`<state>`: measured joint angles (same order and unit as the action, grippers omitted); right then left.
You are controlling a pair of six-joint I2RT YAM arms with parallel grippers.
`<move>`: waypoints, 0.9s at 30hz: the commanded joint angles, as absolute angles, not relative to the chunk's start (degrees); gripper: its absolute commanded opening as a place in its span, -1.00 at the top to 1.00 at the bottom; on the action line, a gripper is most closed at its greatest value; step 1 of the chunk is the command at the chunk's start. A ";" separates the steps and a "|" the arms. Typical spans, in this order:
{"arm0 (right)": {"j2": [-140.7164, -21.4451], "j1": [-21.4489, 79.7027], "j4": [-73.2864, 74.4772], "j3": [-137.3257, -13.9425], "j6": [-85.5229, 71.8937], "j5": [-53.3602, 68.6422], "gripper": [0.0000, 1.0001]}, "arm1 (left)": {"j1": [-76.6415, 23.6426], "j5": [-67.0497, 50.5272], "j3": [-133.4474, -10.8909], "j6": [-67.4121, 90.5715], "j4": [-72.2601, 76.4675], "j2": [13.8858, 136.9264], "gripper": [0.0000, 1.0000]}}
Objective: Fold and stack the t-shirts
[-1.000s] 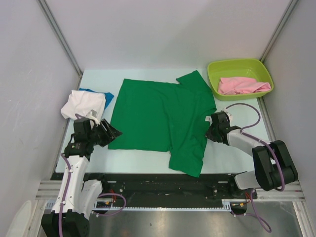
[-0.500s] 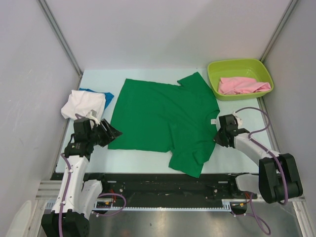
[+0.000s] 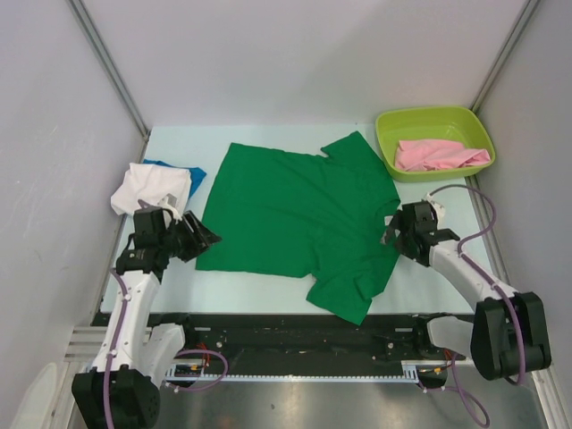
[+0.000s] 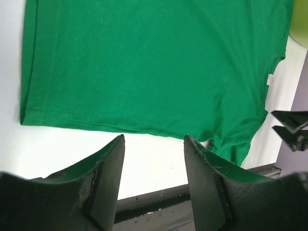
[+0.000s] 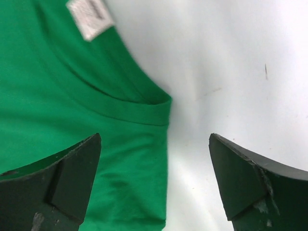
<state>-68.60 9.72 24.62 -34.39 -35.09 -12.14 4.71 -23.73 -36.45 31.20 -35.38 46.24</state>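
A bright green t-shirt (image 3: 295,214) lies spread flat across the middle of the table, neck to the right, with its white label (image 5: 90,17) showing. My right gripper (image 3: 391,233) stands wide open over the shirt's neck edge (image 5: 144,113), holding nothing. My left gripper (image 3: 206,239) sits open at the shirt's near left corner, off the cloth. In the left wrist view the green shirt (image 4: 144,62) lies beyond my open left gripper (image 4: 154,144). A white t-shirt (image 3: 152,186) lies crumpled on a blue one (image 3: 185,172) at the far left. A pink t-shirt (image 3: 438,154) lies in the tub.
The lime-green plastic tub (image 3: 386,143) stands at the back right corner. Grey walls close in both sides and the back. A black rail (image 3: 295,326) runs along the table's near edge, close to the shirt's lower sleeve (image 3: 344,290).
My right gripper was shut on the green shirt's right edge, drew it to the right, and has now opened and let go. The left arm has barely moved.
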 commanded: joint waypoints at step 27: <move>-110.04 17.93 24.35 -91.76 -22.76 -1.84 -0.99 | 2.73 -24.69 -89.36 35.32 -26.54 108.78 -0.04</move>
<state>-108.73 16.32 20.43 -86.06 -24.86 -2.35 4.21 -22.85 -79.81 32.62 -28.82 99.63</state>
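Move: The green t-shirt's far right sleeve lies about 32 cm ahead of the right hand, 10 cm to its left and 3 cm below. The lime basket stands roughly 33 cm ahead and 15 cm right of that hand, the near sleeve 12 cm back and 15 cm left. The shirt's far left corner is some 36 cm ahead of the left hand, 2 cm right and 12 cm below; the white t-shirt lies 22 cm ahead of the left hand and 20 cm left. The green shirt's right side edge is left behind as the right hand, already open, rises about 12 cm, then sweeps forward and left over the cloth towards the far sleeve, sinking slightly, turning some 20 degrees counter-clockwise and swinging its fingertips forward. The left hand, half open, travels forward about 21 cm towards the far left corner, drawing level with the white t-shirt. ##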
